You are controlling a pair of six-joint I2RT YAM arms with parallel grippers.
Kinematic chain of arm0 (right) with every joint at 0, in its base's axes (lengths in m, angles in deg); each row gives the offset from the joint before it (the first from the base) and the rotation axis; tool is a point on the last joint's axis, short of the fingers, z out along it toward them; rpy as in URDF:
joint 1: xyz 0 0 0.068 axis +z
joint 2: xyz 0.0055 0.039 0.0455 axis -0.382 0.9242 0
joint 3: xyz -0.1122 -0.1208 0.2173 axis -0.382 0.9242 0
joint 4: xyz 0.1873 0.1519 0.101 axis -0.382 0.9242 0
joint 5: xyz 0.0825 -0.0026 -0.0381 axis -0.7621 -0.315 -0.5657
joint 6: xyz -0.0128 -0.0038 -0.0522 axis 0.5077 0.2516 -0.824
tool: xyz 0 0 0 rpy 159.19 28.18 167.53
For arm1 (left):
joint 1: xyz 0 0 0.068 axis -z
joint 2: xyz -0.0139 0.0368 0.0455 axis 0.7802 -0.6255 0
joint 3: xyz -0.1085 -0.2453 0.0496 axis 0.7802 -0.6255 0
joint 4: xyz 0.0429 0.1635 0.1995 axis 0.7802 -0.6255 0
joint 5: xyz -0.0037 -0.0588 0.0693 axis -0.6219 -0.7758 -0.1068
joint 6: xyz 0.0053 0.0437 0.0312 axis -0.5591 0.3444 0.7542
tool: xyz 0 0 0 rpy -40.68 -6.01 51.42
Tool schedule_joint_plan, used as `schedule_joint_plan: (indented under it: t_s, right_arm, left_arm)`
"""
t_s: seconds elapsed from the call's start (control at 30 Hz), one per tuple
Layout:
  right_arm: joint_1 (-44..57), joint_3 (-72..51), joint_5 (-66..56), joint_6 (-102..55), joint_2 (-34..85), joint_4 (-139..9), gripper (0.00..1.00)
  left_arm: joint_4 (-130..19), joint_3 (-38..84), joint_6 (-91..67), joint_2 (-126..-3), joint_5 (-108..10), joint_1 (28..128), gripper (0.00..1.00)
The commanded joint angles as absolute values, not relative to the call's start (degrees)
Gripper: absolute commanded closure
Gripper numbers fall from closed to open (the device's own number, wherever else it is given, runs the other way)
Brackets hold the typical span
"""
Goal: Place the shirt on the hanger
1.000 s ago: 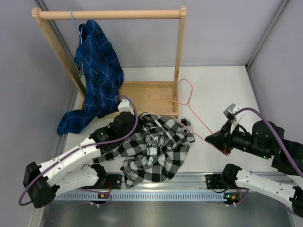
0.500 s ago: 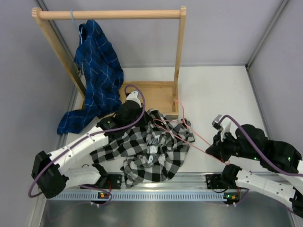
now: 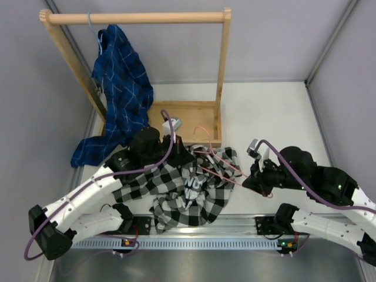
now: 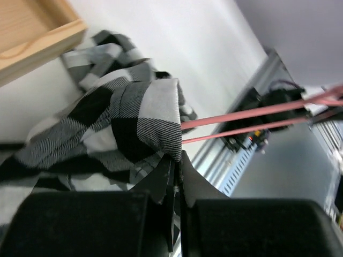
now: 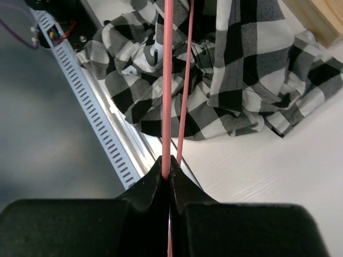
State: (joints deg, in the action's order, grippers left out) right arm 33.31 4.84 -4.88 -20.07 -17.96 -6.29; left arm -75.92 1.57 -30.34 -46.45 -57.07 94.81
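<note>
The shirt [image 3: 188, 191] lies crumpled in black-and-white checks at the table's near middle. My left gripper [image 3: 185, 158] is over its far edge, shut on a fold of it; in the left wrist view that fold [image 4: 144, 115] hangs from the closed fingertips [image 4: 177, 159]. My right gripper [image 3: 248, 182] is just right of the shirt, shut on the thin pink hanger [image 3: 235, 181]. In the right wrist view its wire [image 5: 167, 80] runs from the gripper [image 5: 168, 170] straight over the shirt [image 5: 241, 75]. The hanger's far end is hidden among the folds. Two pink wires [image 4: 257, 113] cross the left wrist view.
A wooden clothes rack [image 3: 135, 17] stands at the back left, its base tray [image 3: 182, 117] right behind the shirt. A blue plaid shirt [image 3: 120, 88] hangs from its rail and trails onto the table. A slotted metal rail [image 3: 194, 238] runs along the near edge.
My right gripper has moved left with the hanger, bringing it lower and its far end into the shirt. My left gripper has moved right with the fold it holds.
</note>
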Motion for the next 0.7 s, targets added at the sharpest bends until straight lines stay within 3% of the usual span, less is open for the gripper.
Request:
schedule_joint_plan:
  t_s: [0.0, 0.27, 0.67]
  right_arm:
    - [33.88, 5.73, -13.93, -22.77, -17.53, -17.37, 1.00]
    - [33.88, 14.35, -19.50, -23.30, -19.89, -35.04, 1.00]
    - [33.79, 26.47, -13.52, -18.82, -18.06, -64.56, 1.00]
  left_arm:
    - [-74.24, 5.60, -23.67, -40.69, -71.95, 94.79, 1.00]
    - [-85.22, 12.63, -17.42, -39.18, -75.56, 95.05, 1.00]
    - [-95.69, 23.26, -14.16, -42.87, -72.05, 97.24, 1.00]
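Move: The right hand grips the pink hanger near its right end; the shirt's neck edge, pinched in the left fingers, lies about 14 cm to its left, 8 cm ahead and roughly level. The shirt's bulk lies some 15 cm left, 3 cm ahead and 17 cm below. From the left hand, the hanger's leading end is about 2 cm right and 1 cm back, the hook 3 cm right, 5 cm ahead and a little above, and the rack base 18 cm straight ahead, 17 cm below. Leftward, and late also slightly forward, the right hand carries the hanger some 8 cm, leading end first, towards the held neck edge, its fingers tipping up about 20 degrees. The left hand meanwhile lifts the pinched edge by about 10 cm, most of it early, and draws it back 7 cm, swinging clockwise some 20 degrees; both grips stay shut. ##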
